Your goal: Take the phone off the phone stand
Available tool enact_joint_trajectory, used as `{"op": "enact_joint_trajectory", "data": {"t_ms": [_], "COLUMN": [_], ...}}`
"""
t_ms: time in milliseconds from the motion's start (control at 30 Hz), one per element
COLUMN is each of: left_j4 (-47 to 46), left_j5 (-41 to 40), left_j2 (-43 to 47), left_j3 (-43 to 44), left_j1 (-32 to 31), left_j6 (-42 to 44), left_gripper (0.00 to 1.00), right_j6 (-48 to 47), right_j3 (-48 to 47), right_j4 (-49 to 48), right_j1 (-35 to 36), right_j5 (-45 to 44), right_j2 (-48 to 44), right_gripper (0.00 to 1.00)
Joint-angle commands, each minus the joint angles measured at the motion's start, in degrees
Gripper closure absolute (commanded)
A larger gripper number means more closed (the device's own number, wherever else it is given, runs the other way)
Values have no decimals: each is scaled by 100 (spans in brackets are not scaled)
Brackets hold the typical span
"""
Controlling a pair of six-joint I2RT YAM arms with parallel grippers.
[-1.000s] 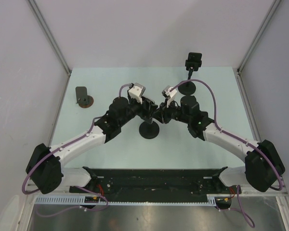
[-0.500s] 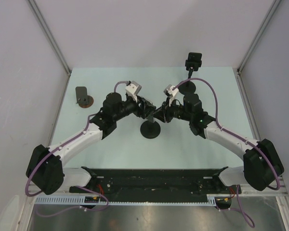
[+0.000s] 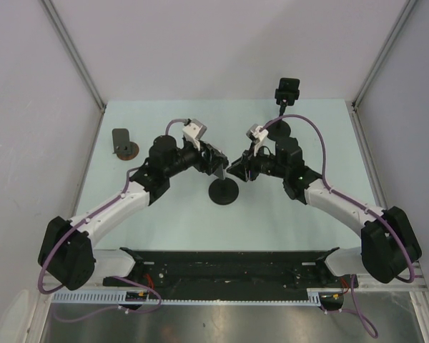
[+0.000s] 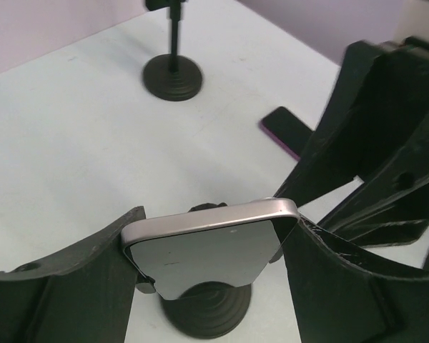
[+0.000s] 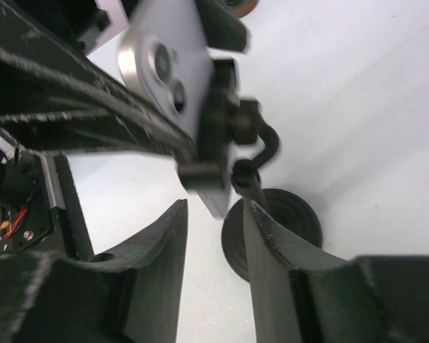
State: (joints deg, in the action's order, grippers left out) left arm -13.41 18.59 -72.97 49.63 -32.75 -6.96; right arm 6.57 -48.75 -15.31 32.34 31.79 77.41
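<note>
The phone point(image 4: 207, 254), silver-edged with a dark screen, sits upright in the black clamp of the phone stand point(image 3: 223, 193) at mid-table. My left gripper point(image 4: 207, 229) is shut on the phone, one finger on each long side. The right wrist view shows the phone's back point(image 5: 164, 64) with two camera lenses, the clamp point(image 5: 222, 128) still across it. Just below the clamp, my right gripper point(image 5: 216, 207) stands narrowly open with nothing between its jaws. The stand's stem point(image 5: 249, 187) runs along its right finger. In the top view both grippers point(image 3: 216, 161) point(image 3: 237, 168) meet over the stand.
A second black stand point(image 3: 286, 93) with a round base point(image 3: 277, 130) stands at the back right. A small stand with a brownish base point(image 3: 123, 145) sits at the far left. A dark, purple-edged flat thing point(image 4: 284, 131) lies on the table under the right arm.
The right gripper's jaws have parted a little and it has drawn slightly back. The left arm has shifted a bit toward the far left, still closed on the phone.
</note>
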Motion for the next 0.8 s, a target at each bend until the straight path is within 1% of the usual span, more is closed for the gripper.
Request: {"op": "enact_joint_trajectory", "data": {"t_ms": [0, 267, 367, 400, 533, 633, 767], "left_j4": [699, 858, 858, 858, 858, 858, 866], "left_j5": [-532, -418, -234, -181, -40, 22, 66], "left_j2": [81, 81, 81, 81, 125, 160, 187], "left_j3": [82, 205, 249, 267, 311, 337, 346], "left_j1": [410, 463, 454, 454, 445, 445, 436], "left_j6": [617, 573, 407, 363, 160, 116, 90], "left_gripper": [100, 100, 100, 100, 100, 100, 100], "right_j6": [64, -24, -33, -50, -24, 64, 29], "right_j3": [-64, -64, -64, -64, -64, -73, -344], "right_j4": [107, 309, 239, 213, -76, -357, -482], "right_j1": [-254, -316, -220, -193, -26, 53, 159], "right_j5": [-50, -375, -296, -279, -270, -252, -200], "right_j2": [-182, -296, -314, -296, -226, -103, 107], "right_gripper": [54, 53, 47, 41, 30, 27, 27]}}
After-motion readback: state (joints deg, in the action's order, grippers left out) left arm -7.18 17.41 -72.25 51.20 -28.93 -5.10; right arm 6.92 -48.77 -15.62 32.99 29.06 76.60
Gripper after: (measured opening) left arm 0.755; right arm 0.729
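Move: The left hand already holds the phone, still in its stand's clamp, with the phone's middle about 2 cm below the grip. From the nearly closed right hand the phone lies some 5 cm to the left, 3 cm ahead and 1 cm higher. The stand base is about 4 cm ahead of the right hand, 3 cm left and 19 cm down; the phone lying on the table is roughly 28 cm to its right and 7 cm ahead. The left hand keeps its grip on the phone's edges and draws it about 3 cm left and a little forward, then holds nearly still. The right hand opens wide, first backing off some 2.5 cm to the right and about 1.5 cm forward, then turning round and coming back left and slightly back, nearly to where it began, facing the phone and clamp with nothing between its fingers. ##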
